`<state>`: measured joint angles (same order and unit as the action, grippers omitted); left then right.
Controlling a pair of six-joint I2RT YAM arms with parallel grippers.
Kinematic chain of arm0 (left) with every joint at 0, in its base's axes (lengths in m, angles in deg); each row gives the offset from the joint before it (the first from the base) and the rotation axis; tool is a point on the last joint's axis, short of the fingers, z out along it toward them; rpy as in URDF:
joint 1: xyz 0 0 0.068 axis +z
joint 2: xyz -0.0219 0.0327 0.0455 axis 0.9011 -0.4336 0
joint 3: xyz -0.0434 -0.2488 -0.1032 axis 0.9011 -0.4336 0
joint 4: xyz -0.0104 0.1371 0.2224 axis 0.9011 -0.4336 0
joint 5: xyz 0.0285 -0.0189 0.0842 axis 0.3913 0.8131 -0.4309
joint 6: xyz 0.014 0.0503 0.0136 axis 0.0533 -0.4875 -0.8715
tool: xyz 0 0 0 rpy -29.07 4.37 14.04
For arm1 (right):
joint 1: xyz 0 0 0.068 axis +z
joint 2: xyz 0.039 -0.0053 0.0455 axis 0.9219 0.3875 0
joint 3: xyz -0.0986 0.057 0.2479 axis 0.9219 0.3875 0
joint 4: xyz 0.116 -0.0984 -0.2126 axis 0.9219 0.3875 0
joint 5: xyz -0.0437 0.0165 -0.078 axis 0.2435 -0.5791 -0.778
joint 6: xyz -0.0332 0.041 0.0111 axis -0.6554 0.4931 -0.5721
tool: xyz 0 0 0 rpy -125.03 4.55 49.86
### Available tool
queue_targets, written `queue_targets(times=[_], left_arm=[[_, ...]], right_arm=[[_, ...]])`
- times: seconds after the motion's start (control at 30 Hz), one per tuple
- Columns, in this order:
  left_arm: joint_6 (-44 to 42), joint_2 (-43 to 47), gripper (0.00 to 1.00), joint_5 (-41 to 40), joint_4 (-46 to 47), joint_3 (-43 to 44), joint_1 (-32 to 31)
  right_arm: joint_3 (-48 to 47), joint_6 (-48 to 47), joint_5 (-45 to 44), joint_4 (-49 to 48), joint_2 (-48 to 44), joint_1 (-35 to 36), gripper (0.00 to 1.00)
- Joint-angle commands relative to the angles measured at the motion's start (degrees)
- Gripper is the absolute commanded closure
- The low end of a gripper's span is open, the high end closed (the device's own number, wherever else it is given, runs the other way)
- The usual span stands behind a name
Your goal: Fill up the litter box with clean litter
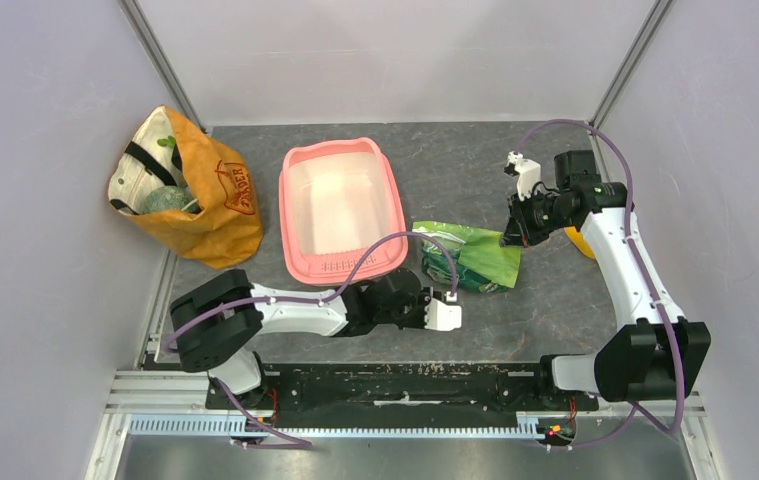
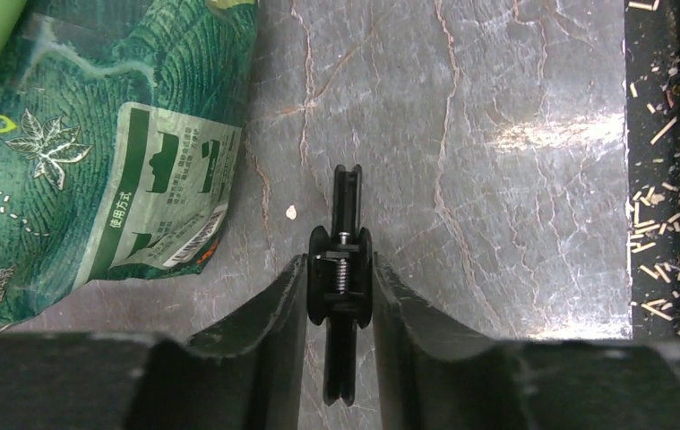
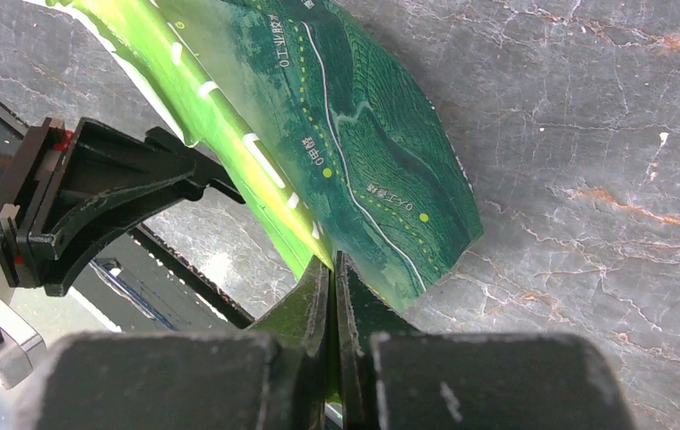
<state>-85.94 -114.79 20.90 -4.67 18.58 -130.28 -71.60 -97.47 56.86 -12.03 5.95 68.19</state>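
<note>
The pink litter box point(image 1: 295, 225) lies at the table's middle with a bare pale inside. No litter shows in it. A glossy green foil bag point(image 1: 475, 258) rests on the table to its right. My right gripper point(image 1: 510, 236) is shut on the bag's right edge, and in the right wrist view the fingers point(image 3: 309, 305) pinch the thin foil of the bag point(image 3: 354, 134). My left gripper point(image 1: 452, 298) sits low at the bag's near-left corner. Its jaws point(image 2: 339, 269) press on both sides of a small black spring clip point(image 2: 346, 202), just on the near side of the bag point(image 2: 67, 152).
An orange-tan fabric bag point(image 1: 195, 195) stands at the back left with things inside. Something orange point(image 1: 581, 244) peeks out behind the right arm. A black rail point(image 1: 405, 380) with scattered litter pellets runs along the near edge. Walls close in on both sides.
</note>
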Motion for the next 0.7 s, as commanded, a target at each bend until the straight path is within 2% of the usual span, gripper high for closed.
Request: queue_targets(times=[0.0,0.07,0.13,0.2,0.33,0.4,0.47,0.67], left_arm=[[-1.49,1.24,0.51,-0.82,-0.08,1.51,-0.48],[-0.7,2.51,0.36,-0.14,-3.07,2.37,-0.39],[-0.71,4.38,0.26,0.73,-4.49,2.3,-0.44],[-0.74,7.08,0.22,1.6,-6.14,2.8,-0.42],[-2.15,14.64,0.21,2.38,-7.3,4.02,-0.36],[-5.98,16.91,0.14,0.99,-3.23,3.06,-0.4],[-11.09,17.23,0.13,-0.66,3.61,1.37,-0.47],[-24.48,8.24,0.11,-1.4,24.74,0.55,-0.62]], right_arm=[[-2.41,-0.43,-0.97,-0.75,1.34,0.06,1.0],[-2.67,-0.3,-0.34,-0.48,1.42,0.06,1.0],[-2.54,0.01,0.45,-0.42,1.43,0.06,1.0],[-2.51,0.12,1.39,-0.18,1.53,0.1,1.0],[-4.03,0.16,3.48,1.73,2.92,0.06,1.0],[-5.12,0.24,4.45,3.4,3.84,0.06,1.0],[-5.41,0.98,5.03,3.7,4.17,0.06,1.0],[-6.14,2.56,7.73,4.86,5.94,0.06,1.0]])
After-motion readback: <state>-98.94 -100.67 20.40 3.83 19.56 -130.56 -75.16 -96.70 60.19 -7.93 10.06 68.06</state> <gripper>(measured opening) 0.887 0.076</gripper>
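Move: The left hand has the black clip right at its fingertips, down at the table top. The middle of the litter bag lies about 8 cm ahead of this hand and 6 cm to its right, about level with it in height; the litter box is centred some 18 cm ahead and 20 cm to the left. From the right hand, still pinching the bag's raised corner, the bag's middle is about 4 cm back, 4 cm left and 11 cm below. Open the left gripper wide while it stays low, so the black clip is let go on the table, then lift the empty hand steeply, about 15 cm, swinging the fingers up some 30 degrees from their downward slant until they point nearly level to the right. Keep the right gripper shut on the green corner and almost still. ##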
